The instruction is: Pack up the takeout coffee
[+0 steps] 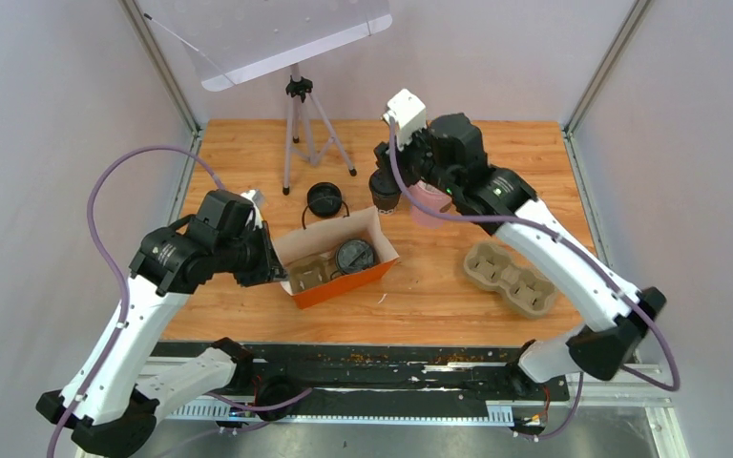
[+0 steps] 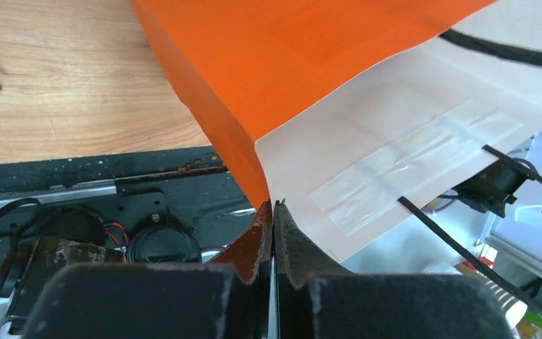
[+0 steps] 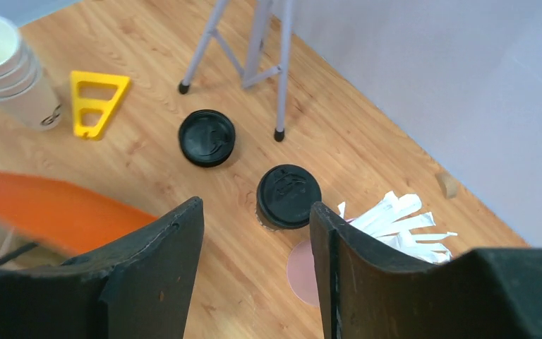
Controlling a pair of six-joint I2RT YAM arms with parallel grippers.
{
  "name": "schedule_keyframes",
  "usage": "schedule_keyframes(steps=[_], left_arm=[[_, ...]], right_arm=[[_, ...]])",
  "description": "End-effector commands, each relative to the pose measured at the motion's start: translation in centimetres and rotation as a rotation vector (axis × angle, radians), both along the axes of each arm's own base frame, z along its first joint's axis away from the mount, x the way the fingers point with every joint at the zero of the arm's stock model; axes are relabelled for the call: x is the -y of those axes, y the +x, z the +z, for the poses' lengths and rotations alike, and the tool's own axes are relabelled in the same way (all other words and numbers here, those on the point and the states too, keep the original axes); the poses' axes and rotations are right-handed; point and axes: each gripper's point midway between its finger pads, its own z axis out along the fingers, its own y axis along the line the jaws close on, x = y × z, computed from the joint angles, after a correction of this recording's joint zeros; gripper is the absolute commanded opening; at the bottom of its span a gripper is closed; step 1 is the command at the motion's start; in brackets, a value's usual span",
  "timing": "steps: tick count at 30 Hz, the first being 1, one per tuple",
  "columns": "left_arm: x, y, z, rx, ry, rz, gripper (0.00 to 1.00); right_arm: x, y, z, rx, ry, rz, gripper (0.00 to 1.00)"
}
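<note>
An orange paper bag (image 1: 344, 279) lies open in the middle of the table. One takeout coffee cup, seen by its black lid (image 1: 354, 256), sits inside it. My left gripper (image 1: 272, 267) is shut on the bag's left rim; in the left wrist view the jaws (image 2: 274, 206) pinch the orange paper (image 2: 289, 56). A second lidded takeout coffee (image 1: 385, 191) (image 3: 288, 195) stands behind the bag. My right gripper (image 3: 257, 206) hovers above and just short of it, open, with nothing between its fingers.
A pink cup of white straws (image 1: 429, 202) (image 3: 395, 226) stands right beside that cup. A loose black lid (image 1: 324, 199) (image 3: 207, 138) lies left of it. There are tripod legs (image 1: 301, 124) at the back, a brown pulp tray (image 1: 511, 277) at right, and stacked white cups (image 3: 7, 70) and a yellow piece (image 3: 97, 102) at left.
</note>
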Motion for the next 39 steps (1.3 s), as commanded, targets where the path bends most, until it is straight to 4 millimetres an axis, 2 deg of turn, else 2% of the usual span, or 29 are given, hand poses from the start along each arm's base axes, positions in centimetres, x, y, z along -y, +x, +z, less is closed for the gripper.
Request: schedule_keyframes(steps=[1, 7, 15, 22, 27, 29, 39], left_arm=[[-0.9, 0.8, 0.6, 0.018, 0.048, 0.002, 0.05], [-2.0, 2.1, 1.0, 0.025, 0.127, 0.006, 0.07], [-2.7, 3.2, 1.2, 0.026, 0.196, -0.023, 0.2], [-2.6, 4.4, 1.8, 0.037, 0.226, -0.057, 0.32], [-2.6, 4.7, 2.5, 0.055, 0.229, -0.069, 0.36], [-3.2, 5.1, 3.0, 0.083, 0.258, -0.05, 0.38], [-4.5, 6.7, 7.5, 0.284, 0.26, 0.037, 0.4]], right_arm=[[-0.3, 4.4, -2.8, -0.146, 0.023, -0.139, 0.59], [-0.6, 8.6, -7.6, -0.307, -0.044, -0.233, 0.67], [-1.4, 11.2, -13.7, -0.463, -0.129, -0.277, 0.77], [-1.4, 12.5, -16.2, -0.517, -0.126, -0.344, 0.81], [-1.1, 13.3, -17.7, -0.533, -0.159, -0.376, 0.89], [-1.1, 13.6, -18.2, -0.541, -0.159, -0.381, 0.9], [0.2, 15.1, -20.5, -0.576, -0.183, -0.44, 0.92]])
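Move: The right hand is empty; the lidded coffee cup it goes for stands about 17 cm ahead of it, 1 cm left and some 31 cm below. The pink straw holder is about 10 cm to the right of that cup and 3 cm nearer, the loose black lids 14 cm left of it and level with it. The left fingers still pinch the orange bag's left rim, its middle about 7 cm ahead, 10 cm right and 14 cm below; the paper cups are 14 cm left, 13 cm ahead, 18 cm below. The left fingers open and let go of the bag's rim, that hand easing forward and left, then rising about 5 cm. Meanwhile the right hand sweeps forward, then dives some 21 cm towards the lidded coffee cup, fingers tipping steeply down with a clockwise turn and spreading from half to nearly fully open, to stop just short of its lid. ##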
